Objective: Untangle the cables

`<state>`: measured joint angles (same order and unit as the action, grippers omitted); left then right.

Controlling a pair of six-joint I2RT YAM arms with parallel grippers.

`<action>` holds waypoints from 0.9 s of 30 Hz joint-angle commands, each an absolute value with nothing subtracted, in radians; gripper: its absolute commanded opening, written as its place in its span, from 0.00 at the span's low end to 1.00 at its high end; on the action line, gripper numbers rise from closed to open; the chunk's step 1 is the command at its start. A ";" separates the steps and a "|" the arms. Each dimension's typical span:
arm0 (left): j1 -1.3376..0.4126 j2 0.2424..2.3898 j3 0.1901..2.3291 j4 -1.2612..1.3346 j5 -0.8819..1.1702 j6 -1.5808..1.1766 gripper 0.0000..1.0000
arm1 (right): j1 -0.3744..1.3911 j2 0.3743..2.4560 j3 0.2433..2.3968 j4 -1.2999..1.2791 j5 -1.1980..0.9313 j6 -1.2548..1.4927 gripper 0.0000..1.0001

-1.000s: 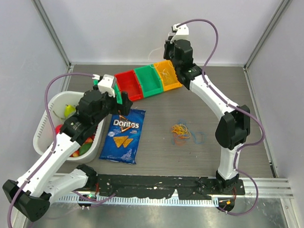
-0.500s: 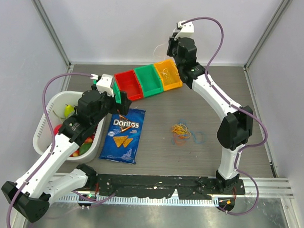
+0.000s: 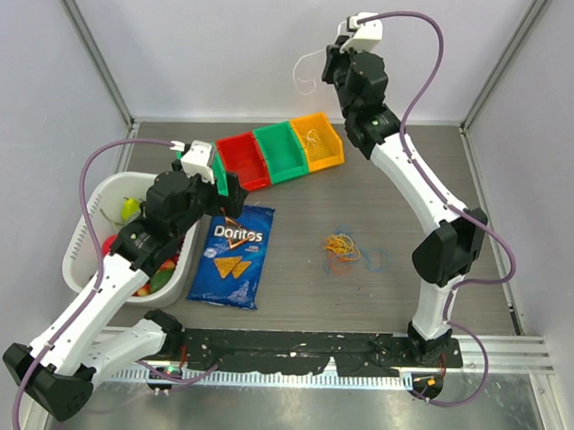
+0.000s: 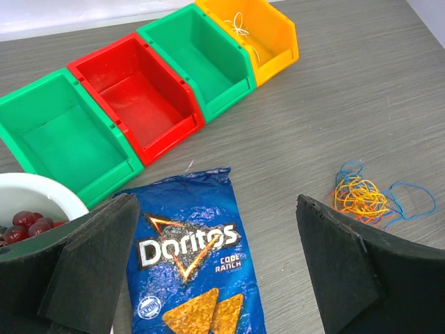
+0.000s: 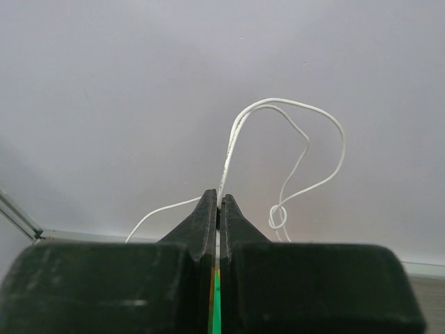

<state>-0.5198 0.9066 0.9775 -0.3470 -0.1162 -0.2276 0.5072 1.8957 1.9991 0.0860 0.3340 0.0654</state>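
The cables [image 3: 342,247] lie as a small orange, yellow and blue tangle on the table right of centre, also in the left wrist view [image 4: 360,197]. My right gripper [image 3: 327,67] is raised high above the bins, shut on a thin white cable [image 5: 225,164] that loops up from its fingertips [image 5: 217,198] with a small knot. More white strands [image 4: 240,24] lie in the orange bin [image 3: 329,152]. My left gripper [image 3: 233,188] hovers wide open over the Doritos bag [image 4: 191,257], holding nothing.
A row of bins stands at the back: orange, green [image 3: 280,149], red [image 3: 246,159], and another green one [image 4: 62,139]. A white basket [image 3: 84,229] with fruit sits at the left. The Doritos bag [image 3: 234,254] lies left of the tangle.
My right gripper has lifted up and to the right, away from the orange bin, carrying the white cable with it. The left arm has stayed put.
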 commanded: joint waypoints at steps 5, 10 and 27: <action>-0.523 0.896 0.974 -0.287 -0.112 -0.224 1.00 | 0.503 1.887 1.951 0.186 0.336 0.086 0.01; -0.523 0.902 0.974 -0.285 -0.110 -0.224 1.00 | 0.492 1.916 1.914 0.209 0.339 0.141 0.01; -0.523 0.910 0.974 -0.284 -0.098 -0.229 1.00 | 0.407 2.037 1.789 0.223 0.256 0.460 0.01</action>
<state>-0.5217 0.9100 0.9752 -0.3405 -0.1108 -0.2276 0.4313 1.9835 1.7775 0.1997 0.2886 0.3542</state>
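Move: The right hand, fingers already shut on the white cable, is high above the yellow-orange bin: that lies about 13 cm farther ahead, roughly 1 cm to its left and 43 cm below. The nearer green bin adjoins it, some 10 cm farther left and 3 cm closer in. The blue-and-yellow cable tangle lies about 18 cm back and 6 cm to the right of that hand. From the idle left hand the orange bin is some 38 cm ahead, 20 cm right and 27 cm down. Still pinching the white cable between its closed fingertips, the right hand brings it down towards the orange bin, sinking about 13 cm and, after a brief near-standstill, steadily gathering pace while it edges some 4 cm forward. The wrist tips down roughly 10 degrees and, late on, rolls about as much with its left side rising. ##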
